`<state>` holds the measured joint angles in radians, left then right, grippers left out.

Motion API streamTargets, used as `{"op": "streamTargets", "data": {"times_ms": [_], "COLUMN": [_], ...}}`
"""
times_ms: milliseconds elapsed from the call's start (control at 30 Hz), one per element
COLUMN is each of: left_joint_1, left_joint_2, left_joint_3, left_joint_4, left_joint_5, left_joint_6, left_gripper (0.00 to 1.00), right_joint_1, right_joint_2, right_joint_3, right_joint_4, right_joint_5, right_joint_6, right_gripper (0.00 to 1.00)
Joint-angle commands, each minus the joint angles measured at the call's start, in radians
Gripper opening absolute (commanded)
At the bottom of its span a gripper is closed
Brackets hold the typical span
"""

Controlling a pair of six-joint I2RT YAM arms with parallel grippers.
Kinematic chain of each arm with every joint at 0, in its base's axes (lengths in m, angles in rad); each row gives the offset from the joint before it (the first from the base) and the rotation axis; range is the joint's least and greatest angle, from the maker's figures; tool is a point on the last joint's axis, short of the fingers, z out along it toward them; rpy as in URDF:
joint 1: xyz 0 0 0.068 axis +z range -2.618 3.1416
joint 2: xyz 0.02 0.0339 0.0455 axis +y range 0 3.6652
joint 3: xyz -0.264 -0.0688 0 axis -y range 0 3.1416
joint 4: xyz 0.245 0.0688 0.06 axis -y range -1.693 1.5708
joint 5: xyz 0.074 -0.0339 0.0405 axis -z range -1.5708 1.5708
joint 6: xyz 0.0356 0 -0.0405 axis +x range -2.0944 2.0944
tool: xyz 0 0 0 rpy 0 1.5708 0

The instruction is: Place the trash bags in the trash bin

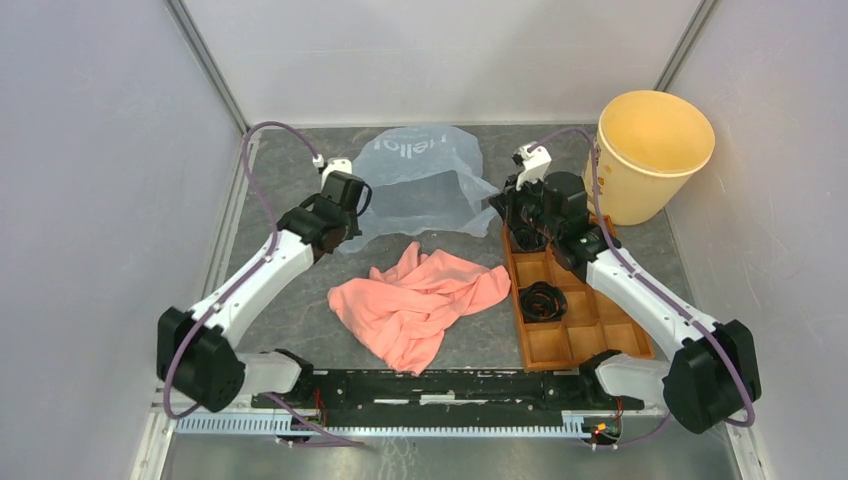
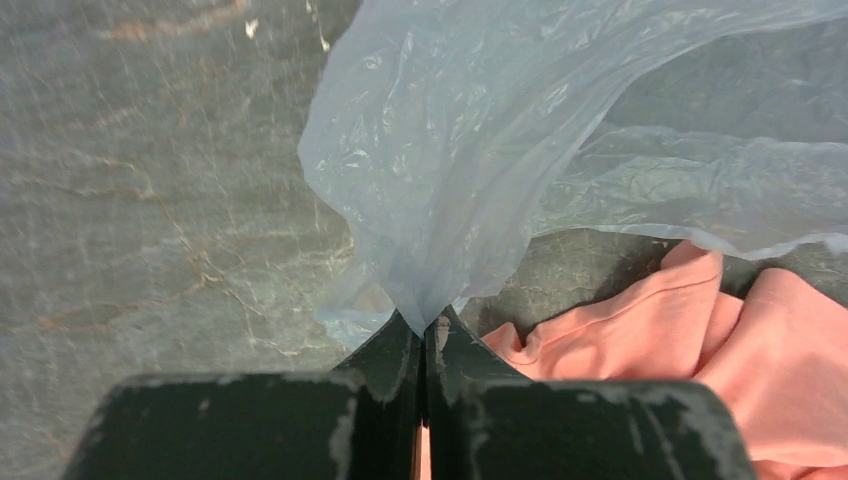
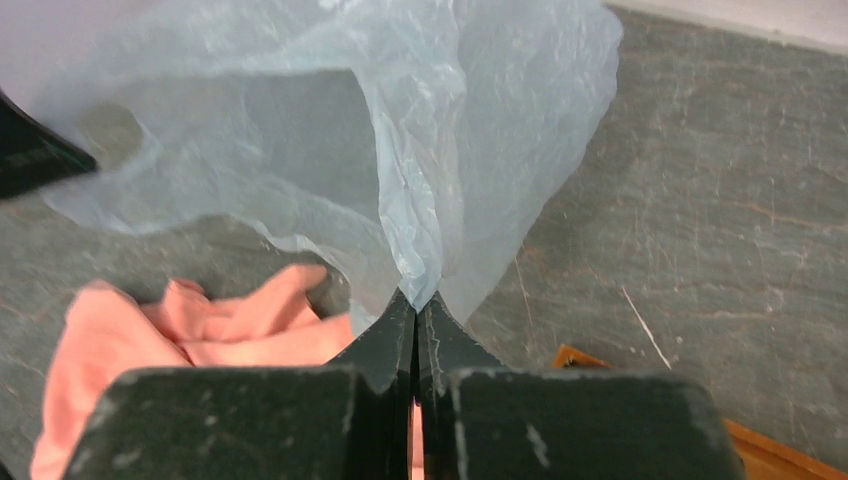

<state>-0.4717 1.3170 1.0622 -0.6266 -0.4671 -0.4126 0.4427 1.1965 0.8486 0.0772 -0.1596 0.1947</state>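
A thin, pale blue translucent trash bag (image 1: 420,185) is spread over the back middle of the table. My left gripper (image 1: 352,205) is shut on its left edge; in the left wrist view the film (image 2: 470,170) bunches into the closed tips (image 2: 424,322). At the bag's right edge my right gripper (image 1: 513,205) is shut too, with the plastic (image 3: 420,150) pinched between its tips (image 3: 417,300). The bag hangs stretched between both grippers. The yellow-tan trash bin (image 1: 652,155) stands upright in the back right corner, right of the right gripper.
A crumpled salmon-pink cloth (image 1: 420,300) lies on the table in front of the bag. A brown compartmented wooden tray (image 1: 575,315) holding a black object (image 1: 541,300) lies under the right arm. Grey walls close in the sides and back.
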Motion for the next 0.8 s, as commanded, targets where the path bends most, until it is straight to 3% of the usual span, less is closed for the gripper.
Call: {"op": "streamTargets", "data": {"times_ms": [0, 167, 400, 467, 767], "left_joint_1": [-0.001, -0.002, 0.010, 0.012, 0.041], "left_joint_2": [-0.177, -0.308, -0.353, -0.361, -0.362], "left_joint_3": [0.051, -0.025, -0.090, -0.100, -0.100], "left_joint_4": [0.031, 0.141, 0.182, 0.187, 0.199], "left_joint_5": [-0.030, -0.052, -0.053, -0.049, 0.028], "left_joint_6": [0.142, 0.164, 0.166, 0.167, 0.137], "left_gripper": [0.02, 0.02, 0.02, 0.02, 0.02], "right_joint_1": [-0.003, 0.015, 0.023, 0.026, 0.027], "right_joint_2": [0.056, 0.100, 0.162, 0.157, 0.056], "right_joint_3": [0.095, 0.158, 0.299, 0.325, 0.367], "right_joint_4": [-0.133, -0.221, -0.413, -0.451, -0.565], "right_joint_5": [-0.018, -0.034, 0.060, 0.108, 0.246], "right_joint_6": [-0.077, -0.090, -0.122, -0.135, -0.179], "right_gripper": [0.02, 0.18, 0.57, 0.64, 0.80]}}
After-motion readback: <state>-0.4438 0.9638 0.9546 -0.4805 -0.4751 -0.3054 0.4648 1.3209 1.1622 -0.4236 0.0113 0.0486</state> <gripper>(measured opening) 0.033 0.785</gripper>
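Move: Both hands already pinch the trash bag's mouth. The bag's middle lies about 14 cm right of the left hand and 11 cm ahead; from the right hand, about 14 cm left and 4 cm ahead. The pink cloth is some 13 cm right of the left hand and 14 cm back. From the right hand, the black coil in the tray is about 6 cm right, 6 cm back and 10 cm below; the bin stands roughly 28 cm right and 6 cm ahead. Up goes the left hand by about 11 cm, fingers tipping upward some 20 degrees and still pinching its corner of the bag, then it eases down 2 to 3 cm and holds. Meanwhile the right hand dips about 3 cm, opens wide to let go of the bag's right corner, then rises a little and drifts some 3 cm right, away from the bag, rolling its left side down as it tips downward. ##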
